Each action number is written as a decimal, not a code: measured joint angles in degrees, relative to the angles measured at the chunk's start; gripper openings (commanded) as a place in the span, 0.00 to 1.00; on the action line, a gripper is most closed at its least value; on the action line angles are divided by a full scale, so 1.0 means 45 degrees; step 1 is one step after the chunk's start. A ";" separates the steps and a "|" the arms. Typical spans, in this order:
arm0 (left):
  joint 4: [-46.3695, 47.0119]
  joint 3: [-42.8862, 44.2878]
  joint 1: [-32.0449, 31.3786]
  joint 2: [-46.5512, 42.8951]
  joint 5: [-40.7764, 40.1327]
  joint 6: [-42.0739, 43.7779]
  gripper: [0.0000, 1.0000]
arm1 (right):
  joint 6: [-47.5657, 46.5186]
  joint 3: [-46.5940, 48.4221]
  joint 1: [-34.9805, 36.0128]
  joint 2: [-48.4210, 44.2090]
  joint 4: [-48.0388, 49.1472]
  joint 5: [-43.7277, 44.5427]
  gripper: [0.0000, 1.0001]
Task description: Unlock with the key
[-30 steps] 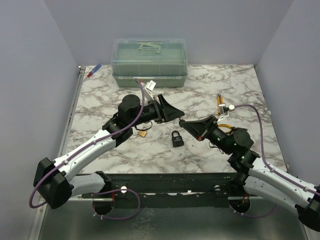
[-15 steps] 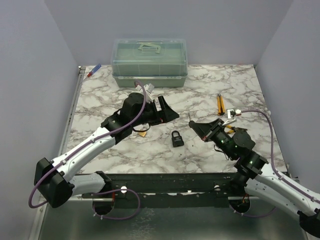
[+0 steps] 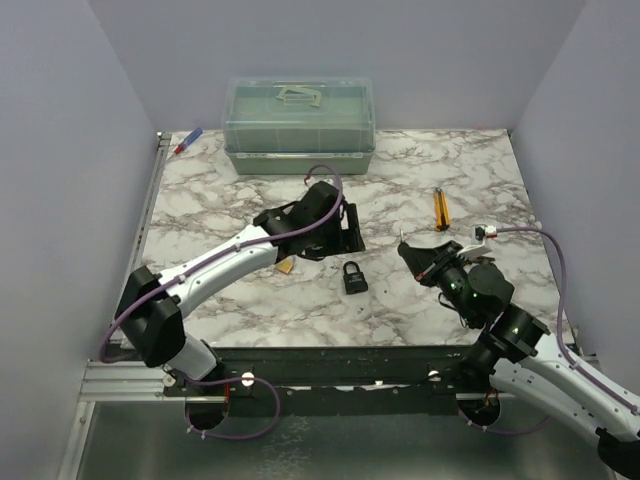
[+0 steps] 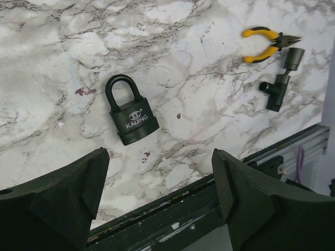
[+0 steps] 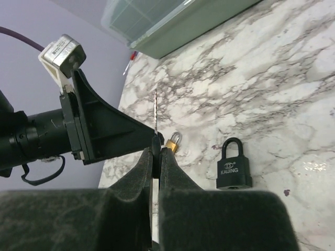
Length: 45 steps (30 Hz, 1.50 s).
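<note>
The black padlock (image 3: 354,277) lies flat on the marble table (image 3: 220,200) with its shackle pointing away from me; it also shows in the left wrist view (image 4: 131,117) and the right wrist view (image 5: 233,166). My right gripper (image 3: 408,252) (image 5: 156,151) is shut on the key (image 5: 156,117), its black head pinched between the fingers and its thin shaft pointing up, to the right of the padlock and above the table. My left gripper (image 3: 346,232) (image 4: 158,155) is open and empty, hovering just behind the padlock.
A small brass padlock (image 3: 286,265) (image 5: 173,142) lies left of the black one. A green lidded box (image 3: 298,125) stands at the back. An orange tool (image 3: 440,208) lies at the right. Yellow-handled pliers (image 4: 269,42) and a small black T-shaped part (image 4: 279,83) lie nearby.
My left arm has swung right and forward, bringing its open gripper over the spot behind the black padlock. My right gripper has drawn back to the right, still holding the key.
</note>
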 measured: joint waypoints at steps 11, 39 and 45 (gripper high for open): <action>-0.1530 0.1753 -0.0962 0.2769 -0.1132 -0.0073 0.83 | -0.0131 0.0364 0.0000 -0.1316 -0.1831 0.2011 0.01; -0.4920 0.5207 -0.1957 0.7315 -0.3400 -0.2506 0.85 | -0.0078 0.0865 0.0000 -0.2720 -0.5032 0.4075 0.01; -0.4969 0.5090 -0.2050 0.7859 -0.3473 -0.2958 0.81 | -0.0078 0.0884 0.0000 -0.2987 -0.5251 0.4075 0.01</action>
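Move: The black padlock lies flat on the table about 17 cm below the open left gripper, some 3 cm to its right and 2 cm back. The small brass padlock lies roughly 15 cm to the left gripper's left and 2 cm ahead. From the right gripper, which already holds the key, the black padlock is some 10 cm left, 2 cm ahead and 23 cm down; the yellow pliers are about 18 cm right of that gripper and 9 cm ahead. Bring the left gripper down some 14 cm onto the black padlock, straying right by about 5 cm and coming partly back, while tipping the slanted fingers by about 35 degrees until they point nearly straight down; keep them wide open, one to each side of its body. Meanwhile draw the right gripper away to the right, turning it clockwise, and keep the key pinched. ##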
